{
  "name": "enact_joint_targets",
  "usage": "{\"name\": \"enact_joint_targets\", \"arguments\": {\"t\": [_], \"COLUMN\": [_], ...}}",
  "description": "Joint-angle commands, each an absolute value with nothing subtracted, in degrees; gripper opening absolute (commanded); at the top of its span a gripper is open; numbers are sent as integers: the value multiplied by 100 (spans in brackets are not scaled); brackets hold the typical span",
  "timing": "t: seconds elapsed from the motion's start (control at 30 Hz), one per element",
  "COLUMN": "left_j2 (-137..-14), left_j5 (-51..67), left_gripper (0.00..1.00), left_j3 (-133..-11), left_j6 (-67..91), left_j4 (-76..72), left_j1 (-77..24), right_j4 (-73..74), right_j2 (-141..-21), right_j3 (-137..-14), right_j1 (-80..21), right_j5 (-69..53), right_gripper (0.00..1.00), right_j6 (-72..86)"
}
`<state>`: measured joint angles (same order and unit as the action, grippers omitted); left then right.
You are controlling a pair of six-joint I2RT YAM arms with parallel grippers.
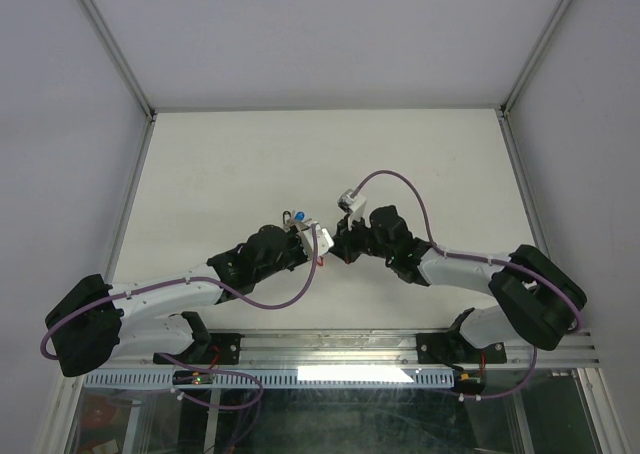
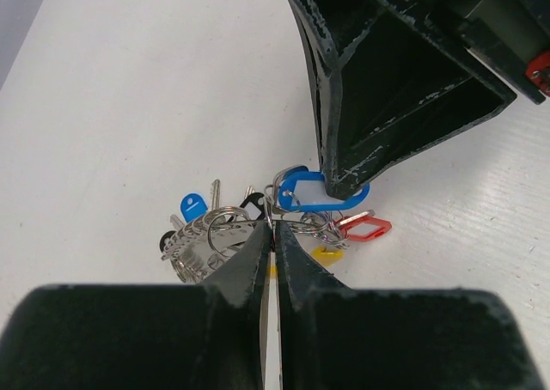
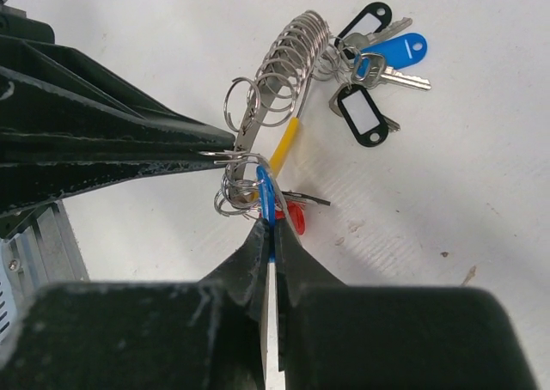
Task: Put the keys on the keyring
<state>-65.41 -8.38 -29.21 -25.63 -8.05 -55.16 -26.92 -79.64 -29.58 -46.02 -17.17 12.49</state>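
Observation:
The keyring (image 3: 288, 59) is a ribbed silvery coil hanging just above the white table, with a yellow piece (image 3: 284, 143) along it. My left gripper (image 2: 273, 225) is shut on a thin metal loop at the keyring's end (image 2: 196, 251). My right gripper (image 3: 273, 228) is shut on the edge of a blue oval tag (image 3: 265, 194), right beside the left fingertips (image 3: 215, 155). Keys with a blue tag (image 3: 400, 50) and black tags (image 3: 364, 112) hang off the coil's far end. A red tag (image 2: 368, 228) lies under the small rings. From above, both grippers meet at mid-table (image 1: 328, 240).
The white table (image 1: 220, 164) is boxed in by grey walls and metal frame posts (image 1: 115, 49). An aluminium rail (image 1: 400, 349) runs along the near edge by the arm bases. A purple cable (image 1: 395, 179) loops over the right arm.

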Motion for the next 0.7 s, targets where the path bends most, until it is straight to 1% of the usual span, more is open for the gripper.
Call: {"name": "enact_joint_targets", "arguments": {"t": [0.0, 0.03, 0.07, 0.1, 0.2, 0.27, 0.47, 0.6, 0.67], "left_j2": [-6438, -6442, -6442, -6442, -6434, -6425, -6249, -6012, -5935], "left_j5": [-563, -558, -550, -536, -491, -445, -280, 15, 189], "left_gripper": [0, 0, 0, 0, 0, 0, 0, 0, 0], "left_j3": [-3138, -3138, -3138, -3138, -3128, -3129, -2976, -2759, -2728], "left_j6": [-2557, -2556, -2554, -2557, -2542, -2527, -2463, -2438, -2438], "left_j4": [-1090, -1094, -1097, -1093, -1092, -1100, -1338, -1675, -1710], "left_j1": [-5563, -5563, -5563, -5563, -5563, -5563, -5563, -5563, -5563], "right_j4": [-2633, -2624, -2621, -2631, -2746, -2841, -3628, -4398, -4496], "right_j2": [-7951, -7922, -7889, -7825, -7581, -7395, -6858, -6590, -6371], "right_j3": [-3251, -3245, -3229, -3207, -3067, -2924, -2359, -1881, -1764], "right_j1": [-4600, -4595, -4601, -4597, -4588, -4578, -4441, -4412, -4413], "right_j5": [-1412, -1426, -1431, -1436, -1514, -1581, -1837, -2200, -2421], "right_gripper": [0, 0, 4, 8, 27, 33, 34, 35, 34], "right_j6": [1052, 1029, 999, 949, 588, 267, -477, -1045, -1262]}}
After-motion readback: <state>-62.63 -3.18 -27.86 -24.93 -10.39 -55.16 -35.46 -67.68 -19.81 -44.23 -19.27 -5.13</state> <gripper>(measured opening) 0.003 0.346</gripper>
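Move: The blue key tag is already pinched in the right fingertips, its middle about 1 cm left of the right hand point. The held ring of the keyring lies about 3 cm to the right hand's left, level with it. The red tag hangs roughly 1 cm back, 1 cm left and 3 cm below, while the far blue tag is about 8 cm ahead, 5 cm left and 4 cm below. From the left hand, the blue key tag is some 2 cm to the right, neither ahead nor back, and about level. The blue key tag is let go as the right fingers part to about a third of their opening, almost in place. The right hand then rises and draws off to the right, about 3 cm each way, away from the keyring, rolling some 20 degrees so its forward side lifts. The left hand keeps its ring pinched with shut fingers and late on shifts a centimetre or so back, right and up. ##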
